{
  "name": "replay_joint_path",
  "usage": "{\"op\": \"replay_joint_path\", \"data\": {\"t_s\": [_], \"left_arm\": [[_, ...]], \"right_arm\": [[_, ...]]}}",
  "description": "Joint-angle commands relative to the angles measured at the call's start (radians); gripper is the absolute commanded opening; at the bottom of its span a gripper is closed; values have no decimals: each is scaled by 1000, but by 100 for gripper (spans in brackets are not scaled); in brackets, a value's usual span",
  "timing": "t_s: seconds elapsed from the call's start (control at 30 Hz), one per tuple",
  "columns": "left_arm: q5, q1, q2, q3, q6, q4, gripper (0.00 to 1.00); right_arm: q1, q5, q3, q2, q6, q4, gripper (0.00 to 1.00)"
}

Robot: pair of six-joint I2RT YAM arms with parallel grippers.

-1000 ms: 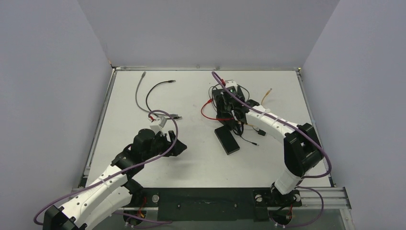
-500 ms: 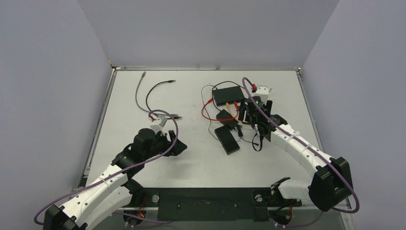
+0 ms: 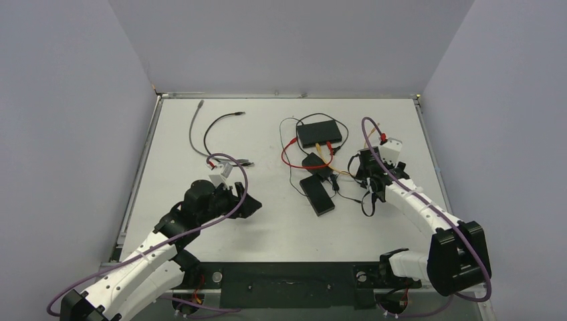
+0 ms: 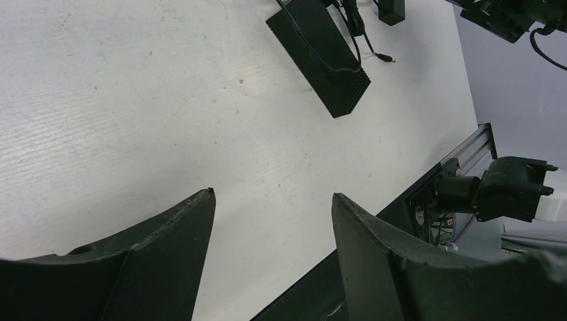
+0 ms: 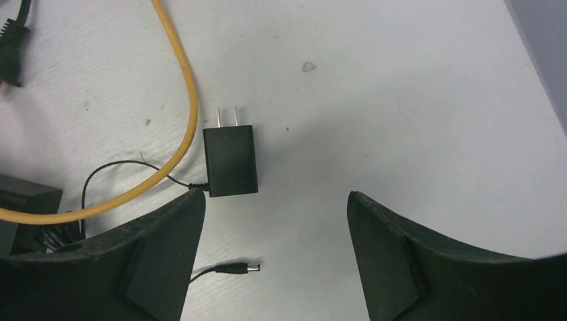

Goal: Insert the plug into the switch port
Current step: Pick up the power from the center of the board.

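Observation:
The black switch lies at the back of the table, and a yellow cable reaches its near side. My right gripper hovers to the switch's near right, open and holding nothing. In the right wrist view a small black barrel plug on a thin wire lies on the table between the open fingers of the right gripper. Just beyond them are a black power adapter and the yellow cable. My left gripper stands open over bare table at the near left.
A long black box and a smaller black block lie near the switch, among red and black wires. A grey cable and a black cable lie at the back left. Walls enclose the table.
My right arm has drawn back from over the switch toward the near right, uncovering it, and its jaws have opened wider. The left arm has not moved.

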Motion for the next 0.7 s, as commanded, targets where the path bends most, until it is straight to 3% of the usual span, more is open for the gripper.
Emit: {"op": "replay_joint_path", "data": {"t_s": [0.0, 0.67], "left_arm": [[22, 6, -11, -4, -1, 52, 62], [24, 5, -7, -7, -3, 54, 62]], "right_arm": [[-33, 1, -13, 37, 61, 55, 73], [-91, -147, -9, 250, 52, 215, 71]]}}
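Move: The small power adapter lies about 3 cm ahead of the open right hand, 2 cm to its left and 7 cm below. The barrel plug lies 3 cm back and 5 cm left of that hand. The yellow cable passes about 4 cm ahead and 4 cm left of it, the power brick 8 cm ahead and 17 cm left. From the left hand the adapter is some 12 cm ahead, 32 cm right and 13 cm below. Right hand sinks about 6 cm, edging 2 cm forward, towards the power adapter, fingers staying open around it. ##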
